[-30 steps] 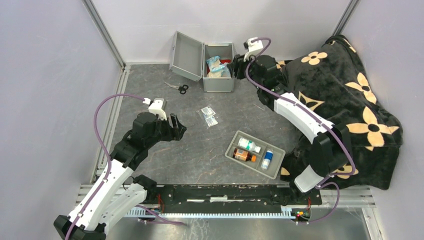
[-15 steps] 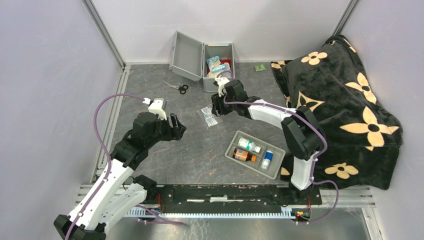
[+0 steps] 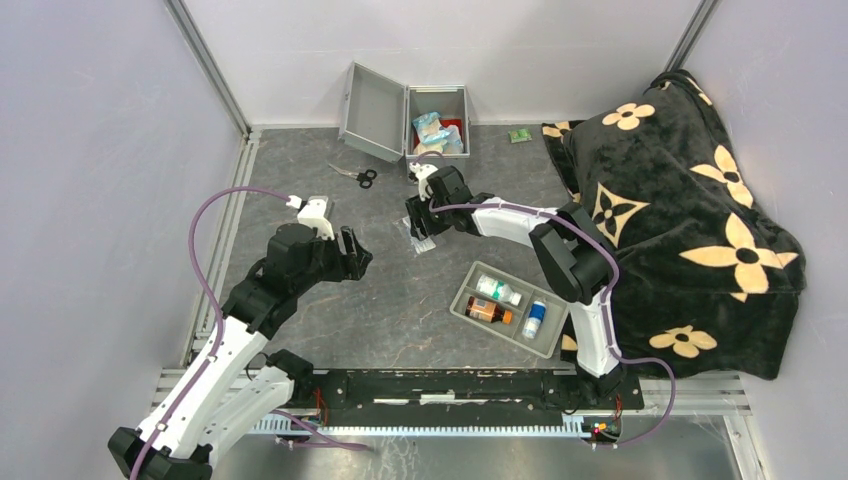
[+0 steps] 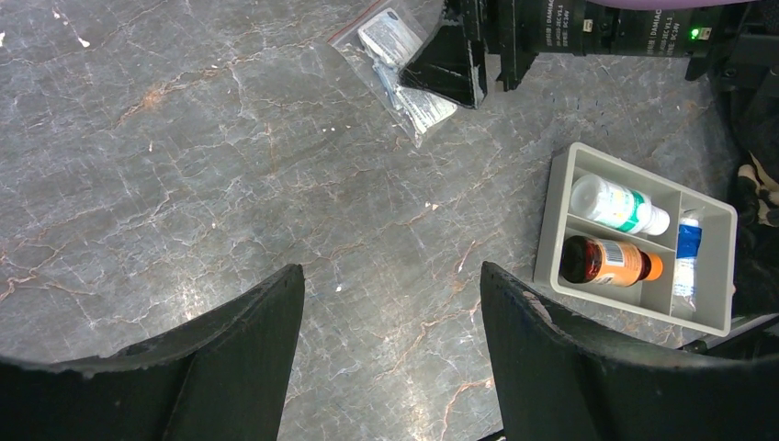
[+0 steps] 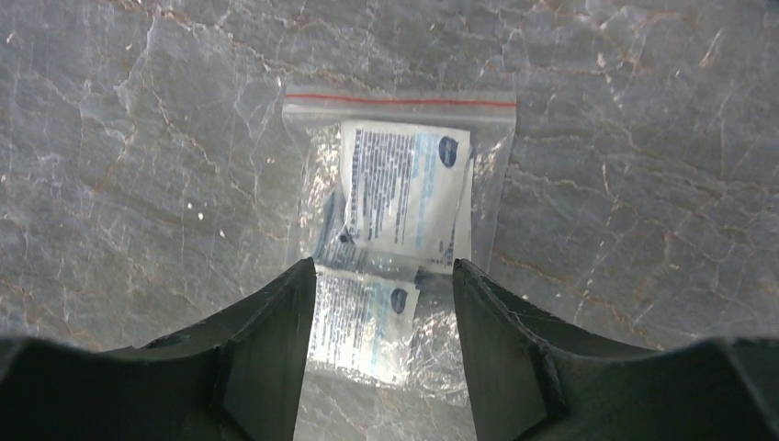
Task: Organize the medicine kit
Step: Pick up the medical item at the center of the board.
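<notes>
The medicine kit (image 3: 437, 160), a silver-grey metal case, stands open at the back of the table with its lid (image 3: 372, 112) thrown left and packets inside. A clear zip bag of white sachets (image 3: 422, 240) (image 5: 404, 197) lies flat on the grey table. My right gripper (image 3: 419, 218) (image 5: 384, 276) hangs low over it, open, its fingers astride the bag's near end without pinching it. My left gripper (image 3: 356, 254) (image 4: 392, 285) is open over bare table at the left, nothing between its fingers.
A grey divided tray (image 3: 459, 303) (image 4: 554, 220) holding bottles and a tube sits at front right. Scissors (image 3: 355, 176) lie left of the kit, a small green packet (image 3: 518, 134) to its right. A black flowered blanket (image 3: 690, 200) covers the right side.
The right arm swung from beside the kit forward and left, down over the zip bag, and its jaws widened slightly. The left arm has not moved.
</notes>
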`<state>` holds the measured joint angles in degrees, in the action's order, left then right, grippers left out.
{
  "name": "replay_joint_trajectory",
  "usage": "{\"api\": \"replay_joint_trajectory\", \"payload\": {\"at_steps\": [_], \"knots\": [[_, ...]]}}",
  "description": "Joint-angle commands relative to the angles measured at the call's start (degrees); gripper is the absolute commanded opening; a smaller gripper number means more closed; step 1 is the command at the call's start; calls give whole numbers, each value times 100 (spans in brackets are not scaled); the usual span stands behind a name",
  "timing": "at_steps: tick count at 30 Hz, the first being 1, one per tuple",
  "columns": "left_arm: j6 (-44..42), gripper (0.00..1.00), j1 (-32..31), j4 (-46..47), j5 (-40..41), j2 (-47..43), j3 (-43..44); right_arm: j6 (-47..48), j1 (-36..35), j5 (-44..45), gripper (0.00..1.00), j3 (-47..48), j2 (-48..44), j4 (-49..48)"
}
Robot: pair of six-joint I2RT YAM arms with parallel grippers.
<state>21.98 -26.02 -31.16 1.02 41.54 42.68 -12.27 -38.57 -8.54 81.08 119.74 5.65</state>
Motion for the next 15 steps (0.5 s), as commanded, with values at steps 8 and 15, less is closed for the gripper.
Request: {"api": "replay_joint_trajectory", "payload": {"at_steps": [8,15], "knots": [[-185,77,0,156,21,42,17,215,-182,960,81,507,114,111],[-168,77,-2,132,83,70,23,395,-270,1057,95,1146,598,672]]}}
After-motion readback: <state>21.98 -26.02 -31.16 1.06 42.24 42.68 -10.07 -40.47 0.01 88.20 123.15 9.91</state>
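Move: The clear bag with the two white packs lies almost directly below the right hand, about 1 cm to its right and 4 cm down. From that hand the open silver box is some 18 cm ahead and 5 cm right; the scissors are about 12 cm ahead and 12 cm left. From the left hand, the clear bag is roughly 15 cm ahead, 11 cm right and 20 cm down. Staying level over the clear bag, the right hand eases about 2 cm forward, fingers spreading nearly fully open. ##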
